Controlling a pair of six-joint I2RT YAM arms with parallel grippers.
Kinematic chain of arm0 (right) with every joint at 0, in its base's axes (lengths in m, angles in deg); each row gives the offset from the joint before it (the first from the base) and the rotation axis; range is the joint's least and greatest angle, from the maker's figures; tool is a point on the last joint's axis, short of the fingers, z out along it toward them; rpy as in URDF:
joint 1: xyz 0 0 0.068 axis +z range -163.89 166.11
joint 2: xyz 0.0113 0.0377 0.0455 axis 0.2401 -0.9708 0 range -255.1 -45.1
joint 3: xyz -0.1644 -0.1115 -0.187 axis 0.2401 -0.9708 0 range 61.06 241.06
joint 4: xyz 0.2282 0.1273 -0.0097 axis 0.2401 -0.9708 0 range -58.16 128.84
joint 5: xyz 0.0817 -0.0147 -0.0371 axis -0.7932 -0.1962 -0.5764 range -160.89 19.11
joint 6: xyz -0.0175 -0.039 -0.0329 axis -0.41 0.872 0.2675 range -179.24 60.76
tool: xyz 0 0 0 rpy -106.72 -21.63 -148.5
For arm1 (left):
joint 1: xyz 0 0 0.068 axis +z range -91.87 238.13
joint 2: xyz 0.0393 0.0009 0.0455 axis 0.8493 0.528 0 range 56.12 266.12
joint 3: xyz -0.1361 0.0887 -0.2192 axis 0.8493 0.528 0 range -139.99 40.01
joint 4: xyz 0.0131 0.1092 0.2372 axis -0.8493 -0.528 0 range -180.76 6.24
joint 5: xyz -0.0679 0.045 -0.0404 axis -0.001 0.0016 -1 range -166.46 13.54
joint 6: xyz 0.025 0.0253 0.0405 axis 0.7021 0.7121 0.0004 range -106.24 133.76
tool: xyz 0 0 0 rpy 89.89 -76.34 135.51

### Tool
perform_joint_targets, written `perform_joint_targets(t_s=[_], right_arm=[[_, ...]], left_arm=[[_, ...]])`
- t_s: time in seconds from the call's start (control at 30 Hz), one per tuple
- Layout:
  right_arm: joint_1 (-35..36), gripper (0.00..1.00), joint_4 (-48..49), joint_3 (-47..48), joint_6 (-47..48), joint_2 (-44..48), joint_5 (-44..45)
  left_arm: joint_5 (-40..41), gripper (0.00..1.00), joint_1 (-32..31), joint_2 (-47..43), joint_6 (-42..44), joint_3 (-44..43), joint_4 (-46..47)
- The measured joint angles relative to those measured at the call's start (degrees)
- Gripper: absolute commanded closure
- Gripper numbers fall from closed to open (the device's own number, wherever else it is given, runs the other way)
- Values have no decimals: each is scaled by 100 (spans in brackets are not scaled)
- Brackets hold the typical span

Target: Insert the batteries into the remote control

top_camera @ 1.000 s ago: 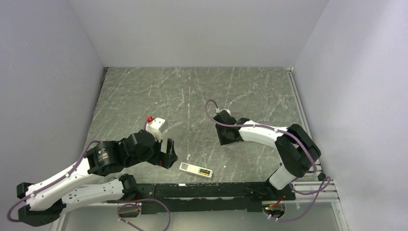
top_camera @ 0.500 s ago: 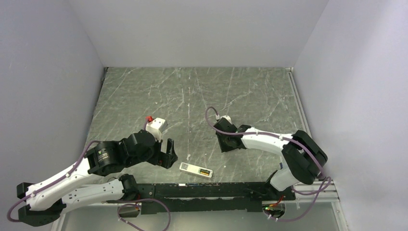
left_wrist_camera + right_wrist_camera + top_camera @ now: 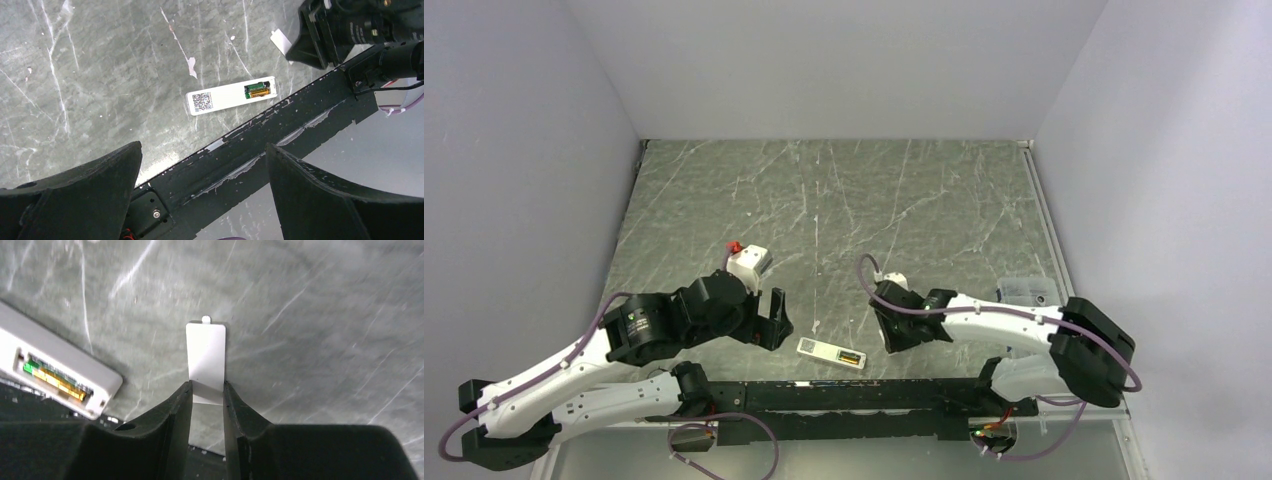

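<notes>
The white remote control lies back-up near the table's front edge, between the two arms. Two batteries, gold and green, sit in its recess at the right end. In the right wrist view the remote control shows at the left with the batteries in it. My right gripper is shut on the near end of a small flat white cover piece, just right of the remote. My left gripper hangs wide open and holds nothing, above and left of the remote.
A black rail runs along the near edge just in front of the remote. A clear plastic box stands by the right wall. Grey walls close in the left, back and right sides.
My right arm has swung toward the near edge and the remote, carrying the cover piece. The left arm and the remote have not moved.
</notes>
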Motion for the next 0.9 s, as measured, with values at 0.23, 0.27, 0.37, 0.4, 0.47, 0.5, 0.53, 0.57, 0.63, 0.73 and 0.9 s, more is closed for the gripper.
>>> perform_joint_targets(t_s=[0.23,0.27,0.37,0.4,0.47,0.5,0.53,0.57,0.63,0.73,0.9], right_arm=[[702,70,-358,-389,-767,695,-111],[800,70,-428,-411,-874,765,-111],[1047,66,-560,-426,-1158,879,-101],[1121,64,-599,-426,-1252,890,-81],[1266,59,-664,-426,-1403,892,-50],[1346,55,-702,-424,-1484,892,-11],[1416,53,-737,-424,-1563,892,37],[1458,52,-761,-424,-1620,892,70],[1541,50,-815,-415,-1753,898,184],[1563,47,-916,-372,-1971,933,407],[1550,47,-970,-243,-2186,968,815]], left_arm=[[0,1,0,-46,2,2,0],[0,1,0,-46,0,2,0],[0,1,0,-46,0,2,0],[-2,0,0,-46,0,2,0],[0,1,0,-46,0,2,0],[0,0,0,-46,0,2,0],[0,1,0,-46,0,2,0],[0,1,0,-46,0,2,0],[0,1,0,-46,0,2,0],[0,1,0,-46,0,2,0],[-4,1,0,-46,0,2,0]])
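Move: The battery cover lies between my right fingertips at its near end, its middle about 2 cm ahead, 1 cm left and 1 cm below. At about the same height as my right hand, the remote control's middle is some 12 cm left and level with it, its batteries about 8 cm left and 1 cm back. From my left hand the cover is roughly 21 cm right, 3 cm ahead and 20 cm down. With my right fingers still on the cover's near end, I keep pulling straight back along the table towards the front rail. My hand goes about 7 cm back in all; late in that pull I open the fingers to roughly half and slide off the cover's near end, then come forward 2 cm, rising about 1 cm and turning slightly clockwise. ##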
